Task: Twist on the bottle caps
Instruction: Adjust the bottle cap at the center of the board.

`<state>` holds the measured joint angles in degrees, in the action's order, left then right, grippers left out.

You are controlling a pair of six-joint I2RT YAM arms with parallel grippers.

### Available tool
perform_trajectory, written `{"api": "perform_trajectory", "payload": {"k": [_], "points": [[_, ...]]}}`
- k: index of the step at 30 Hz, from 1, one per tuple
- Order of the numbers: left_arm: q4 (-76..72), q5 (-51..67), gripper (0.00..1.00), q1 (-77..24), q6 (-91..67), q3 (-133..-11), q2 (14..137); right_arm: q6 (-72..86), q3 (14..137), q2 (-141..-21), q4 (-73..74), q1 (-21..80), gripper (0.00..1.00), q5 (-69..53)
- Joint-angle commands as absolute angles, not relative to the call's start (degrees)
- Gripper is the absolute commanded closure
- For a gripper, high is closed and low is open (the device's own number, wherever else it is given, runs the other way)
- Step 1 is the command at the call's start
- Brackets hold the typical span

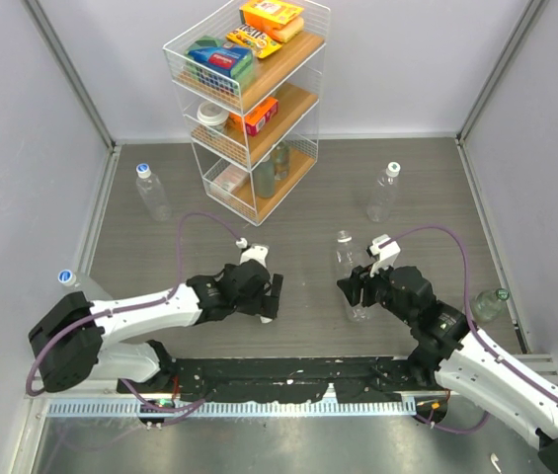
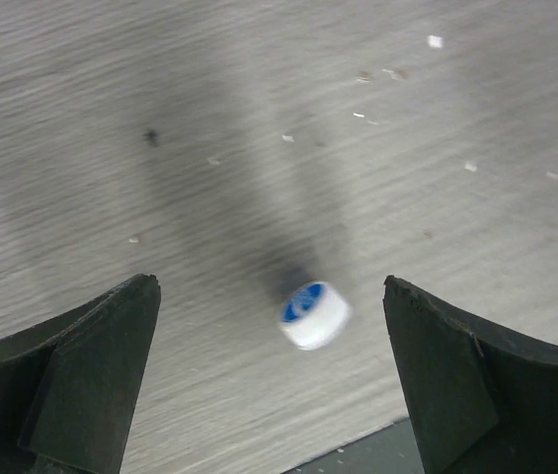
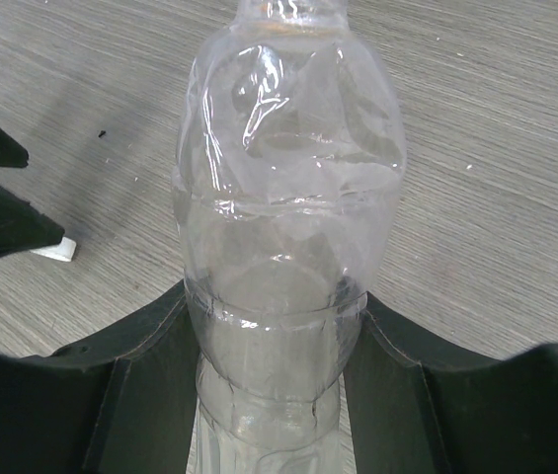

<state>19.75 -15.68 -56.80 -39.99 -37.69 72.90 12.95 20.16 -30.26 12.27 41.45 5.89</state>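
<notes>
A small white bottle cap point(image 2: 313, 314) with a blue top lies tilted on the table between the wide-apart fingers of my left gripper point(image 2: 269, 288), touching neither. In the top view that left gripper point(image 1: 271, 296) hangs low over the table and the cap peeks out from under it. My right gripper point(image 3: 279, 311) is shut on the lower body of a clear ribbed bottle point(image 3: 288, 188). This bottle point(image 1: 348, 259) stands upright with its neck uncapped, just right of the left gripper. In the right wrist view the cap point(image 3: 56, 249) shows at the left edge.
A white wire rack point(image 1: 249, 99) with boxes and jars stands at the back. Capped clear bottles stand at the back left point(image 1: 150, 190), back right point(image 1: 384, 193) and far left point(image 1: 73, 282). A greenish bottle point(image 1: 491, 302) sits by the right wall.
</notes>
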Motion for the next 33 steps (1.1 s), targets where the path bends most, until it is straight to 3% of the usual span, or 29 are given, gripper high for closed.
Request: {"api": "perform_trajectory", "payload": {"k": [1,15,24,31,33], "points": [[10.3,-9.1,0.01,-58.1,-36.3,-35.5,69.0,12.6,22.2,-30.0,10.4,41.6,0.73,6.1],[10.2,-2.9,0.19,-58.9,-36.3,-31.6,69.4,12.2,22.4,-30.6,10.1,41.6,0.73,5.3],[21.5,-11.2,0.22,-61.8,-41.7,-32.3,68.4,12.2,22.5,-30.8,10.1,41.6,0.73,5.3],[18.0,-13.3,0.32,-64.8,-41.0,-33.7,70.7,12.3,22.3,-30.2,10.0,41.6,0.73,5.1],[18.4,-13.0,0.40,-64.8,-40.6,-34.7,72.3,12.4,22.2,-30.2,10.0,41.6,0.73,5.1]]}}
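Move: The white cap on the table, my left hand's aim, lies about 4 cm below that hand and some 3 cm back, with hardly any sideways offset. The bottle in my right grip is roughly 16 cm to the left hand's right, 2 cm farther out and 8 cm higher. The table's near edge runs about 11 cm back. From my right hand, the cap is some 17 cm left, 5 cm back and 12 cm lower. I draw my left hand back about 5 cm towards the cap, bowing some 2 cm out to the right and then in again, and sink about 2 cm after a slight early rise. The hand turns roughly 10 degrees clockwise while the wide-open fingers narrow by almost a third around the cap; contact can't be seen. My right hand keeps the bottle still. ##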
